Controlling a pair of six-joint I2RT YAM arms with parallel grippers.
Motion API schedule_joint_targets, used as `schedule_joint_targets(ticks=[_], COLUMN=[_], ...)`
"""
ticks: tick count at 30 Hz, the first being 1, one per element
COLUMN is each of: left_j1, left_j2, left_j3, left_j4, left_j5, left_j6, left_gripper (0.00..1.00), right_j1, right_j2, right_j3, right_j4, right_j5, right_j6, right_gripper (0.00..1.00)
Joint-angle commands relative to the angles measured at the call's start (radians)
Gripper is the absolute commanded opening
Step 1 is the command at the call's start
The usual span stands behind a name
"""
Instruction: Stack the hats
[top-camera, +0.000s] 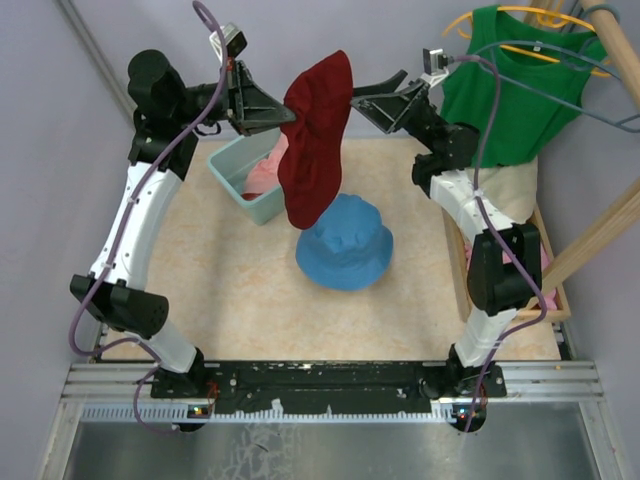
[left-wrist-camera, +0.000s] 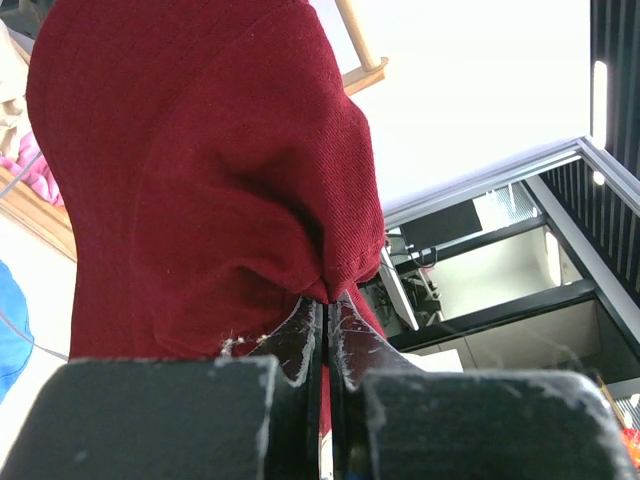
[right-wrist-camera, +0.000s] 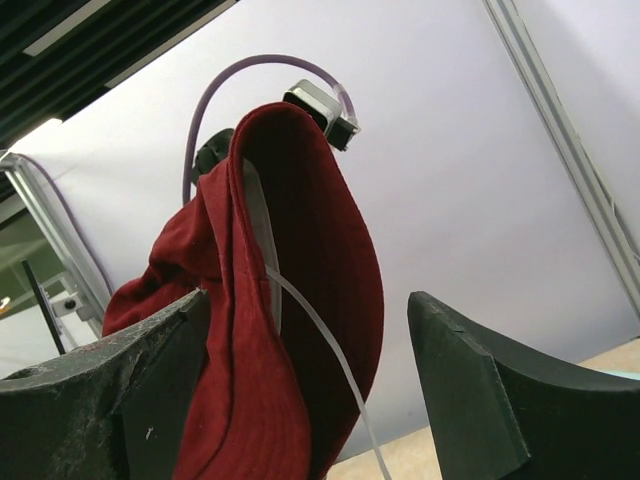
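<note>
A dark red hat (top-camera: 315, 140) hangs limp high above the table, and my left gripper (top-camera: 287, 115) is shut on its edge. The left wrist view shows the closed fingertips (left-wrist-camera: 325, 300) pinching the red cloth (left-wrist-camera: 200, 170). My right gripper (top-camera: 368, 93) stands open at the hat's upper right edge. In the right wrist view the red hat (right-wrist-camera: 280, 330) sags between the wide-apart fingers (right-wrist-camera: 470, 380), close to the left one. A blue hat (top-camera: 345, 243) sits crown up on the table below. Pink fabric (top-camera: 262, 175), seemingly a hat, lies in the basket. Beige fabric (top-camera: 510, 190) shows behind the right arm.
The teal basket (top-camera: 232, 165) stands at the back left of the table. A green tank top (top-camera: 510, 80) hangs on a hanger at the back right. A wooden tray (top-camera: 558, 292) with pink cloth runs along the right edge, beside slanted wooden poles (top-camera: 600, 235).
</note>
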Motion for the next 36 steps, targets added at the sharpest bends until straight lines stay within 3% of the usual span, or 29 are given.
schedule_joint_targets(ticks=[1, 9, 20, 23, 27, 34, 36], left_j1=[-0.003, -0.001, 0.005, 0.006, 0.007, 0.007, 0.009], left_j2=[-0.024, -0.023, -0.006, 0.002, 0.014, 0.029, 0.036], left_j3=[-0.02, -0.058, -0.075, -0.077, -0.078, -0.1, -0.099], left_j4=[0.061, 0.073, 0.066, 0.053, 0.028, 0.031, 0.031], left_j5=[0.013, 0.004, -0.013, -0.018, -0.024, -0.034, -0.032], left_j6=[-0.007, 0.01, 0.048, 0.067, 0.101, 0.126, 0.137], left_gripper=[0.0, 0.0, 0.0, 0.0, 0.0, 0.0, 0.0], right_j1=[0.023, 0.025, 0.028, 0.031, 0.04, 0.085, 0.101], right_j2=[0.0, -0.045, -0.108, -0.111, -0.152, -0.163, -0.163], right_j3=[0.056, -0.005, -0.137, -0.164, -0.189, -0.22, -0.226], right_j4=[0.048, 0.06, 0.091, 0.096, 0.108, 0.111, 0.107], right_j5=[0.024, 0.027, 0.022, 0.019, 0.017, 0.004, 0.005], right_j6=[0.008, 0.014, 0.031, 0.037, 0.045, 0.048, 0.049], right_gripper=[0.8, 0.79, 0.69, 0.57, 0.35, 0.25, 0.13])
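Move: My left fingers already pinch the red hat. Its middle hangs from my right hand about 6 cm to the left, 6 cm back and roughly level, with its near rim closer. The blue hat on the stand is about 32 cm below that hand, 8 cm back and 1 cm left. From my left hand the blue hat lies some 9 cm right, straight across, and 36 cm down; the bin is 20 cm ahead, 13 cm left and 45 cm below. With my right fingers wide open I first wait beside the red hat, then sink about 3 cm and draw back some 4 cm towards its free rim, closing most of the way onto the rim as I go. My left hand keeps its pinch and eases the hat down about 4 cm and slightly forward to meet the right. ##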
